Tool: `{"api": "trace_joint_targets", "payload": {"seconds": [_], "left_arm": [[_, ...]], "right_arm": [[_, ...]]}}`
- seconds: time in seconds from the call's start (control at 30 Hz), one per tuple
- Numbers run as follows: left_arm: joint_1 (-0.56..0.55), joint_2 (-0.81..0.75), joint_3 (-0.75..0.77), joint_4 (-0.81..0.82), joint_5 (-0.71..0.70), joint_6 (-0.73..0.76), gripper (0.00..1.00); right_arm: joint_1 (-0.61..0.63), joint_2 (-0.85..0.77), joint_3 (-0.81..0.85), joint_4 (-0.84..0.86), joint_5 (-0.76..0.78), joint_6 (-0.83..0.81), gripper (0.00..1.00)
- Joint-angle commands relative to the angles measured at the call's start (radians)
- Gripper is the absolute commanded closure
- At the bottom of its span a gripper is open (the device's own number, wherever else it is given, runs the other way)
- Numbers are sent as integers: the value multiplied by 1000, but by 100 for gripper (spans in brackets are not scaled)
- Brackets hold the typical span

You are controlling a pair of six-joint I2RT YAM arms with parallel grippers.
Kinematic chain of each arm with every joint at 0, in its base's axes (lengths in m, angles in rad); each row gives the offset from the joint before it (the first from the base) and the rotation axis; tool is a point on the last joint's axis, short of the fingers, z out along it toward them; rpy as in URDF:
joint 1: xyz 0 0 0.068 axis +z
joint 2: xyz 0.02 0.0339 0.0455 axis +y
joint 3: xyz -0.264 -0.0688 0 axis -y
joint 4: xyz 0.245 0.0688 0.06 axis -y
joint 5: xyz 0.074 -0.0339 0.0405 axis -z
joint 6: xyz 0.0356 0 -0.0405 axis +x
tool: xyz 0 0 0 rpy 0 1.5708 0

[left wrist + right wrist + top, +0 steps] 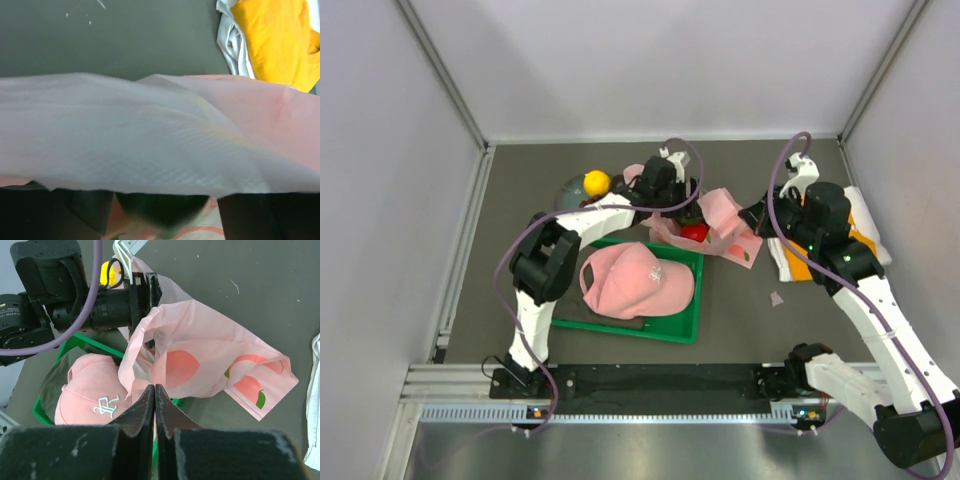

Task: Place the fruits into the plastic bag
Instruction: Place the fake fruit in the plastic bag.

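Observation:
The plastic bag (732, 216), pink with peach prints, lies crumpled right of the green tray. A red round fruit (695, 232) shows inside its mouth. A yellow citrus (597, 182) rests on a grey round plate behind the tray. My left gripper (684, 204) reaches into the bag's mouth. In the left wrist view the bag film (150, 135) drapes over its open fingers (47, 212), and a dark green avocado (162, 206) sits between them with a gap on the right. My right gripper (154, 386) is shut, pinching the bag's (200, 360) near edge.
A pink baseball cap (635, 280) fills the green tray (685, 328) in front of the bag. An orange and white folded cloth (798, 264) lies right of the bag, under the right arm. Grey walls enclose the table on three sides.

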Motion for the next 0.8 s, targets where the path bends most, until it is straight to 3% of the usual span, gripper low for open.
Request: {"api": "trace_joint_targets", "payload": {"seconds": [0.0, 0.17, 0.77], "left_arm": [[-8, -18, -16, 54, 11, -8, 18], [-9, -48, -28, 46, -6, 7, 6], [-9, -234, -128, 27, -43, 47, 2]], "right_arm": [[-5, -21, -1, 43, -3, 11, 100], [-7, -18, -1, 43, -3, 10, 100], [-7, -18, -1, 46, -3, 13, 100]]}}
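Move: Just under the left hand, which still has the green fruit between its fingers, the bag's hollow lies about 7 cm down. The red fruit is already in there, some 2 cm back and 8 below; the avocado sits about 3 cm ahead, 2 left and 8 below. The pink cap lies roughly 13 cm left and 13 back, 9 below. From the right hand the hollow is about 12 cm ahead, 13 left and 22 below. Spreading its fingers from about three-quarters to fully wide, the left hand lets go of the green fruit inside the bag. It eases down some 2 cm with a slight drift back and left as they open, then turns and lifts about 4 cm, clearing the fruit while edging farther back and left, the wrist hardly turning. ##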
